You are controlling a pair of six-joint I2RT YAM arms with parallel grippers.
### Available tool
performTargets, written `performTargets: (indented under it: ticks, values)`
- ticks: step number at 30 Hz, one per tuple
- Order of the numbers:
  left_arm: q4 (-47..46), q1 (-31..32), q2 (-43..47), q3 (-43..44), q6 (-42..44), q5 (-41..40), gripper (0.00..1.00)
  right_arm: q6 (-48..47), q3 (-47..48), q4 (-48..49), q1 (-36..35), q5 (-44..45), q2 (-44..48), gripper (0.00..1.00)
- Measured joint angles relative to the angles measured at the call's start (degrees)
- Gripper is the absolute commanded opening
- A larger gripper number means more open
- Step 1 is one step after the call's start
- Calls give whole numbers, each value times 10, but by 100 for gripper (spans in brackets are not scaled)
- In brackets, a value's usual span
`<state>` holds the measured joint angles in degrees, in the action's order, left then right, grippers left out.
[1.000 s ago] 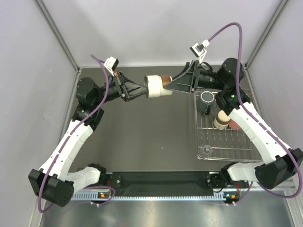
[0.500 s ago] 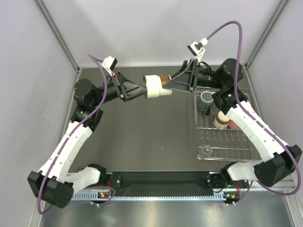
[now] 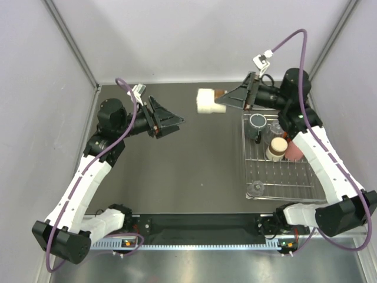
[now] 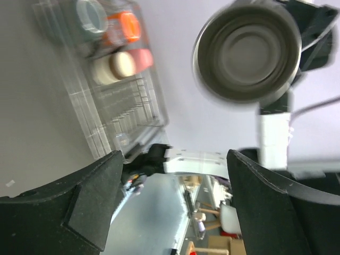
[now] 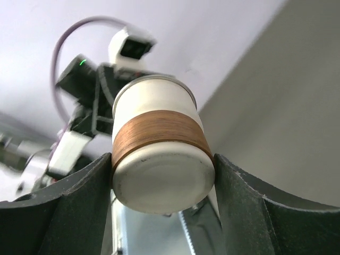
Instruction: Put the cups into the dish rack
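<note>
A white cup with a brown band [image 3: 206, 101] hangs in the air over the back of the table, lying sideways. My right gripper [image 3: 222, 101] is shut on its base end; in the right wrist view the cup [image 5: 156, 117] sits between both fingers of that gripper [image 5: 162, 159]. My left gripper [image 3: 178, 122] stands open and apart from the cup, to its left. The left wrist view looks into the cup's steel-lined mouth [image 4: 247, 50] beyond the open left gripper [image 4: 175, 159]. The dish rack [image 3: 277, 190] at the right holds several cups, among them dark green [image 3: 257, 121], cream [image 3: 277, 147] and pink [image 3: 293, 152].
In the left wrist view the dish rack [image 4: 125, 114] also holds an orange cup [image 4: 129, 25]. A clear cup [image 3: 255, 188] stands at the rack's near left corner. Grey walls close in the table at the back and both sides.
My left gripper has opened, let go of the cup and moved down a little. The right gripper closed on the cup and carried it a little right.
</note>
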<state>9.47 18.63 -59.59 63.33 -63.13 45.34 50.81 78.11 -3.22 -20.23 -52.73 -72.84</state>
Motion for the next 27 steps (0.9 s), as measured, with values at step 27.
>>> performTargets:
  ticks: [27]
  values:
    - [300, -9, -72, 63, 147, -103, 81, -323, 65, -613, 99, 577, -68, 0]
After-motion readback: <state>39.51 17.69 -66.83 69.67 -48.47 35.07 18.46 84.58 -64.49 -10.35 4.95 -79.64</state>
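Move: The right hand already holds the last wood-banded cup. The free spot near the dish rack's left edge lies about 20 cm to its right, 6 cm ahead and some 35 cm below. At about that same depth, the racked wood-banded cup stands some 27 cm right, 6 cm ahead, the green mug 20 cm right, 15 cm ahead, and the clear glass 26 cm right, 13 cm ahead. From the left hand, the free spot is about 35 cm right, 9 cm ahead and 31 cm below. Keeping its grip on the cup's closed end, the right hand swings about 21 cm right and as far down towards the free spot beside the racked wood-banded cup, first reaching some 7 cm forward, then easing back about 3 cm and slowing, while the wrist turns roughly 80 degrees so that the fingers go from pointing left to pointing steeply down and forward. The left hand, empty and still wide open, sinks about 10 cm and draws slightly left, rolling some 20 degrees. ##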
